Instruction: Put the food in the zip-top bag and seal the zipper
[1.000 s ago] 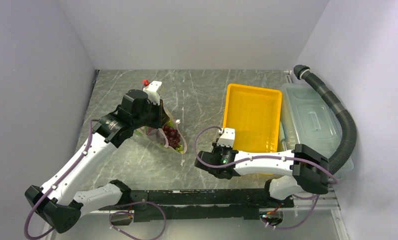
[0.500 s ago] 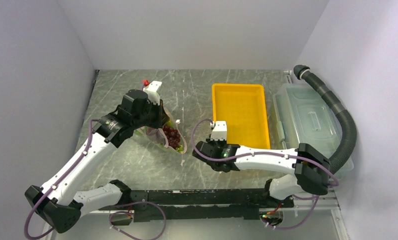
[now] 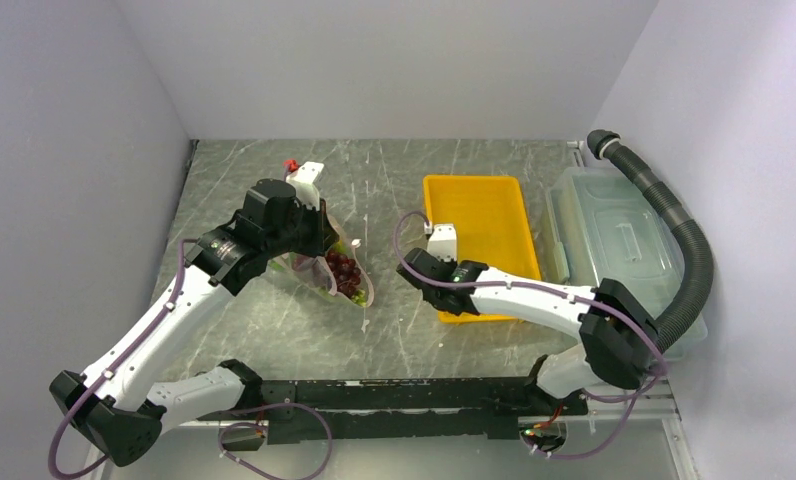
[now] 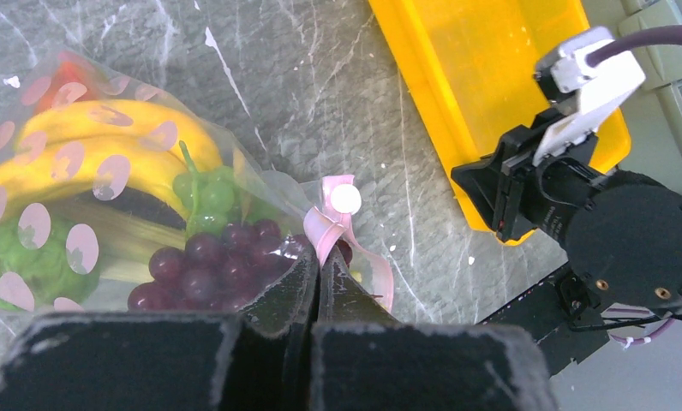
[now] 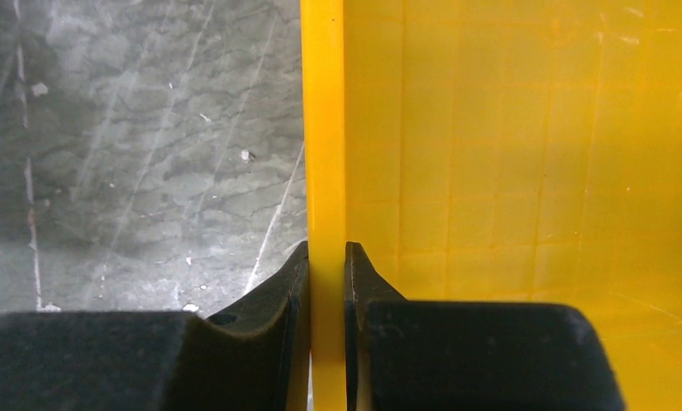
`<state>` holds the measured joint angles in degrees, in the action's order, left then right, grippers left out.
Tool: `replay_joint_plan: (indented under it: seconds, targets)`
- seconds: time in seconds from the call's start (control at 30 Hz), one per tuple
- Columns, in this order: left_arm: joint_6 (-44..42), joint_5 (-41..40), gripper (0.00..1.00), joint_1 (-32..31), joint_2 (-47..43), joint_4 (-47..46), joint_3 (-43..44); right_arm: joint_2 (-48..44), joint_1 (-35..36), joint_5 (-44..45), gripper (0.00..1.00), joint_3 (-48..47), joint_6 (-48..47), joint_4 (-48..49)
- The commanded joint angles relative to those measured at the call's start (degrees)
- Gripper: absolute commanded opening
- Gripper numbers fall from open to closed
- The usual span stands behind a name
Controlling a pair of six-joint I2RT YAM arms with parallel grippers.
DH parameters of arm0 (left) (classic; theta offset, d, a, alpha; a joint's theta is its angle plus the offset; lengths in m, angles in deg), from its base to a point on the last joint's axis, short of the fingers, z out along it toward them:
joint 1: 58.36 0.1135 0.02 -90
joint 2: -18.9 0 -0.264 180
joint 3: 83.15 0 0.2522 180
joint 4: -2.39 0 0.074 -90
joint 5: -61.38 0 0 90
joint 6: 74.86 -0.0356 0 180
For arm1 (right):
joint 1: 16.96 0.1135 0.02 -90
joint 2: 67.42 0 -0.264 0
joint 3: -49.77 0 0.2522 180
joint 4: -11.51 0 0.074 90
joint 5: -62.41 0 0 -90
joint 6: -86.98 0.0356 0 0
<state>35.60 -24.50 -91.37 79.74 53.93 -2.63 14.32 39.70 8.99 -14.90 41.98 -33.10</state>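
Note:
The zip-top bag [image 3: 336, 272] lies left of centre, with the food inside it: purple grapes [image 4: 209, 265], green grapes [image 4: 202, 193], yellow bananas [image 4: 89, 141] and a green leafy piece [image 4: 16, 261]. Its pink zipper [image 4: 342, 224] curls up at the mouth, part of the mouth still gaping. My left gripper [image 4: 316, 261] is shut on the zipper strip beside the grapes. My right gripper [image 5: 326, 253] is shut on the left rim [image 5: 323, 128] of the yellow tray [image 3: 479, 215], one finger outside the wall and one inside. In the top view, the right gripper [image 3: 434, 268] sits at the tray's near-left corner.
A large translucent lidded bin [image 3: 614, 250] stands at the right edge, close beside the tray. A black corrugated hose [image 3: 679, 230] arcs over it. The tray holds nothing that I can see. Bare marble table [image 3: 394, 190] lies between bag and tray.
My right gripper has pulled the yellow tray leftward, away from the bin, and swung it straighter while moving farther from the arm bases. The left arm and the bag have stayed still.

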Motion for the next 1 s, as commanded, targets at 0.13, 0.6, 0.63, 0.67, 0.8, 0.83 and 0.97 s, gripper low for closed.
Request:
replay_joint_plan:
  seconds: [0.13,0.6,0.63,0.67,0.8,0.83,0.97]
  targets:
    - [0.01,-0.26,0.00,0.33,-1.47,-3.41,0.99,5.19,-3.29,-6.02,0.00,-4.06,-6.32,0.97]
    - [-0.17,-0.12,0.00,0.32,-1.58,-3.28,0.97,3.90,-3.67,-6.67,0.55,-5.86,-5.62,-1.13]
    - [-0.17,-0.23,0.00,0.32,-1.64,-3.32,0.96,2.94,-3.67,-6.80,0.58,-5.85,-5.68,-1.26]
    - [-0.17,-0.32,0.00,0.32,-1.68,-3.33,1.00,1.85,-3.67,-6.91,0.59,-6.05,-5.70,-1.50]
    - [-0.14,-0.38,0.00,0.32,-1.47,-3.33,0.96,-4.18,-3.61,-9.53,0.61,-7.17,-6.00,-1.94]
    - [-0.14,-0.30,0.00,0.32,-1.36,-3.32,0.93,-5.64,-3.58,-11.09,0.62,-7.06,-6.19,-1.30]
    - [-0.08,-0.50,0.00,0.32,-1.25,-3.27,1.00,-11.43,-3.58,-18.10,0.63,-5.93,-6.07,2.82]
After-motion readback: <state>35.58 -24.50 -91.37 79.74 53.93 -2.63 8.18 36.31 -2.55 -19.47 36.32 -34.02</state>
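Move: The yellow tray's left wall is already pinched in the right fingers; its middle lies about 9 cm to their right, 5 cm ahead and 3 cm lower, with bare table under it. The filled bag stands some 15 cm to the right hand's left, about level fore and aft, and the clear box roughly 36 cm to its right, also level. From the left hand, the tray's middle is about 28 cm right, 3 cm ahead and 21 cm below. Downward first: the right hand lowers the pinched tray wall about 3.5 cm towards the table, its fingers tipping a little steeper. It then opens wide to let the rim go and climbs roughly 8 cm, faster towards the end, drifting some 2 cm left towards the bag, with its left side rolling up. ##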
